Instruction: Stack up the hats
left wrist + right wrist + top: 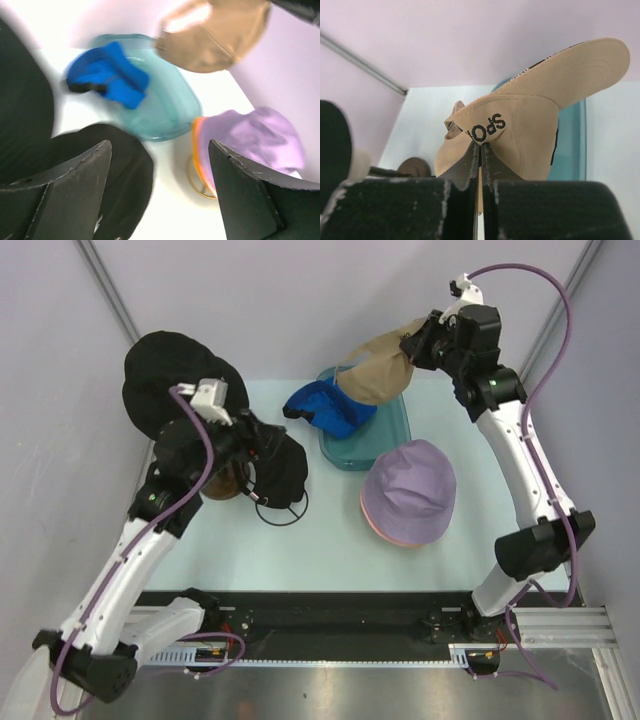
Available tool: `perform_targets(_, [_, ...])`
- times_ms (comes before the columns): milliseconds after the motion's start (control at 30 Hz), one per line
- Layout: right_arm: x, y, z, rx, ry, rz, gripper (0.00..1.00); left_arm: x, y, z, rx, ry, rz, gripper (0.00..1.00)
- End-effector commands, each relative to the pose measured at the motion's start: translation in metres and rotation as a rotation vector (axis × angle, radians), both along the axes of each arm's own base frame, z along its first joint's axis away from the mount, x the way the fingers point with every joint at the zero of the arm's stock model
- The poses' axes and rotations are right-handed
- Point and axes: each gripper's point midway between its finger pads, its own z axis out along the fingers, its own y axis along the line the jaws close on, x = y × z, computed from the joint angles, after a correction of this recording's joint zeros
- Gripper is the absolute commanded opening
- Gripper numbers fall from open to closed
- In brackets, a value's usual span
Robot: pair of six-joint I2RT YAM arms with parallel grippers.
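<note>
My right gripper (418,343) is shut on the crown of a tan cap (377,372), which hangs in the air over the far end of the teal tray (396,432); its fingertips (481,148) pinch the cap (535,135) just below its black lettering. A blue cap (326,408) lies on the tray's left part. A lavender bucket hat (409,490) sits on an orange-rimmed pile to the right. My left gripper (160,167) is open and empty, hovering beside a black hat (281,473) (117,165), with the lavender hat (260,140) to its right.
A second, large black hat (170,375) sits at the table's far left corner, and a brown round stand (224,485) shows under my left wrist. A thin wire ring (280,512) lies under the black hat. Pale lavender walls close the table on the left, back and right.
</note>
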Motion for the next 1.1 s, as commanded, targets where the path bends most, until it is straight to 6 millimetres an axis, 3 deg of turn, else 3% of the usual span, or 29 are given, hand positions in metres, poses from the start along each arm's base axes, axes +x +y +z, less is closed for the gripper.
perform_targets(0, [-0.044,0.012,0.058,0.03,-0.169,0.129,0.0,0.003,-0.049,0.043,0.011,-0.147,-0.189,0.84])
perform_targets(67, [-0.062,0.014,0.075,0.047,-0.22,0.17,0.0,0.005,-0.063,0.058,-0.035,-0.173,-0.227,0.84])
perform_targets(200, [-0.091,0.021,0.087,0.065,-0.251,0.26,0.0,0.013,-0.076,0.089,-0.077,-0.244,-0.249,0.84])
perform_targets(300, [-0.107,0.022,0.092,0.068,-0.257,0.295,0.0,0.022,-0.088,0.096,-0.069,-0.257,-0.275,0.84])
perform_targets(500, [-0.136,0.028,0.098,0.086,-0.282,0.375,0.0,0.033,-0.111,0.093,-0.023,-0.256,-0.332,0.83])
perform_targets(667, [-0.147,0.03,0.1,0.098,-0.279,0.41,0.0,0.037,-0.122,0.092,0.038,-0.275,-0.349,0.83])
perform_targets(833, [-0.155,0.03,0.107,0.118,-0.289,0.428,0.0,0.041,-0.137,0.071,0.135,-0.257,-0.354,0.83])
perform_targets(1067, [-0.164,0.033,0.111,0.128,-0.298,0.46,0.0,0.051,-0.126,0.072,0.19,-0.277,-0.223,0.81])
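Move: The tan cap hanging from the right hand's closed fingers is about 17 cm ahead of the left hand, 23 cm to its right and roughly level. The blue cap lies some 22 cm ahead of the left hand, 16 cm right and 26 cm lower; the black cap is 5 cm ahead, straight below by 22 cm. From the right hand, the lavender hat on the stack is about 16 cm back, 2 cm right and 22 cm down. Left hand, open, swings 14 cm right towards the tan cap; right pulls it 14 cm back, rising. ##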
